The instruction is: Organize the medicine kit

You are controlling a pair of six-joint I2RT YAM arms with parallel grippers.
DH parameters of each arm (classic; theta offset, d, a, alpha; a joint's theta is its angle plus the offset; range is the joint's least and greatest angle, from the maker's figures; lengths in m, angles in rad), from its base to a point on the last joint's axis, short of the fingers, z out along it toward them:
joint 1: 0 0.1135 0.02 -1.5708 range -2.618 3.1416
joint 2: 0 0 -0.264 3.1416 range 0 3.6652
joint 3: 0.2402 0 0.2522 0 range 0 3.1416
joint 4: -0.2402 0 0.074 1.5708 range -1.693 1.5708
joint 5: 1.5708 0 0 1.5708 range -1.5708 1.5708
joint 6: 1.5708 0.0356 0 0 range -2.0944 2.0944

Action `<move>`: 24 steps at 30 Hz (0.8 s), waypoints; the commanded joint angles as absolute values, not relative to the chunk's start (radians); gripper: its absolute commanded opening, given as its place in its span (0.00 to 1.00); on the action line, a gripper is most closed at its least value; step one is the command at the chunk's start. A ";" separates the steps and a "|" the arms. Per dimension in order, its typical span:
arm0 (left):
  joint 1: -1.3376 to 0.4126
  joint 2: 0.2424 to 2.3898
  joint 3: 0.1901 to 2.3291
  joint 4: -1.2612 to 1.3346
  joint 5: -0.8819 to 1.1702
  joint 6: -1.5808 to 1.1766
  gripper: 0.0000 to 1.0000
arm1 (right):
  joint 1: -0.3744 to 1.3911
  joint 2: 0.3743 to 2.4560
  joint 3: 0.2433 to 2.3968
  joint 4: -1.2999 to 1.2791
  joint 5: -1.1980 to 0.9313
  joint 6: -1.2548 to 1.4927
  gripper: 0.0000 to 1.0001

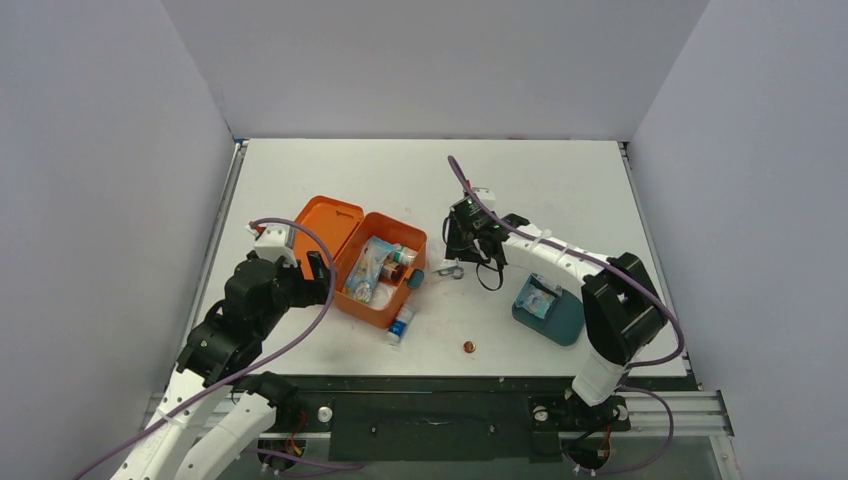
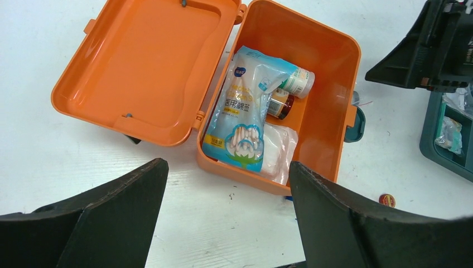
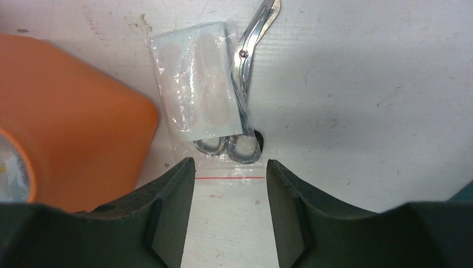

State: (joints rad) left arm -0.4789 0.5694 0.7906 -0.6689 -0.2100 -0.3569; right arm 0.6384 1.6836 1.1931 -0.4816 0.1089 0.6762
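Note:
The orange medicine kit (image 1: 350, 298) lies open left of centre, its lid (image 2: 145, 67) folded flat to the left. In its box (image 2: 329, 84) lie a blue-and-white cotton bag (image 2: 245, 111), a clear packet and two small bottles (image 2: 294, 82). My left gripper (image 1: 320, 272) hovers open just in front of the kit (image 2: 227, 167), holding nothing. To the right of the kit, a clear zip bag (image 3: 192, 89) with steel scissors (image 3: 245, 67) lies flat on the table. My right gripper (image 3: 230, 164) is open over the bag's near edge (image 1: 460, 250).
A teal divided tray (image 1: 560, 325) with small packets sits at the right, also seen in the left wrist view (image 2: 432, 142). A small white-and-blue tube (image 1: 400, 325) lies against the kit's front. A small round red thing (image 1: 468, 347) lies near the front edge.

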 commanded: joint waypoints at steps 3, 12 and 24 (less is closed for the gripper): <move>-0.483 0.578 0.795 -0.625 -0.202 -0.346 0.78 | 0.605 1.767 1.235 -0.410 0.068 0.702 0.46; -0.482 0.584 0.795 -0.622 -0.205 -0.345 0.78 | 0.581 1.843 1.272 -0.393 0.024 0.701 0.41; -0.482 0.584 0.795 -0.623 -0.209 -0.344 0.78 | 0.580 1.890 1.296 -0.381 -0.023 0.704 0.24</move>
State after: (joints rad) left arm -0.4789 0.5831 0.7906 -0.6689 -0.2092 -0.3550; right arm 0.5819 1.8690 1.2556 -0.4171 -0.0036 0.6937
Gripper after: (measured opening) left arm 0.779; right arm 0.260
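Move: Lying about 3 cm ahead, 3 cm left and 6 cm below the right hand is the clear packet, partly over the scissors, whose middle is some 6 cm ahead, 1 cm left and equally low. The orange box is roughly 15 cm left and 3 cm back; the teal tray about 17 cm right and 11 cm back. From the left hand, the packet is some 13 cm ahead, 22 cm right and 19 cm below. Sinking about 4.5 cm while reaching 2 cm or so forward, the right hand brings its fingertips down to the sealed end of the clear packet, over the scissors' handles. It steepens about 5 degrees, levels out low and closes from about half open to a quarter, edging 1 cm left; the tips come to straddle the packet end and seem to touch it. ##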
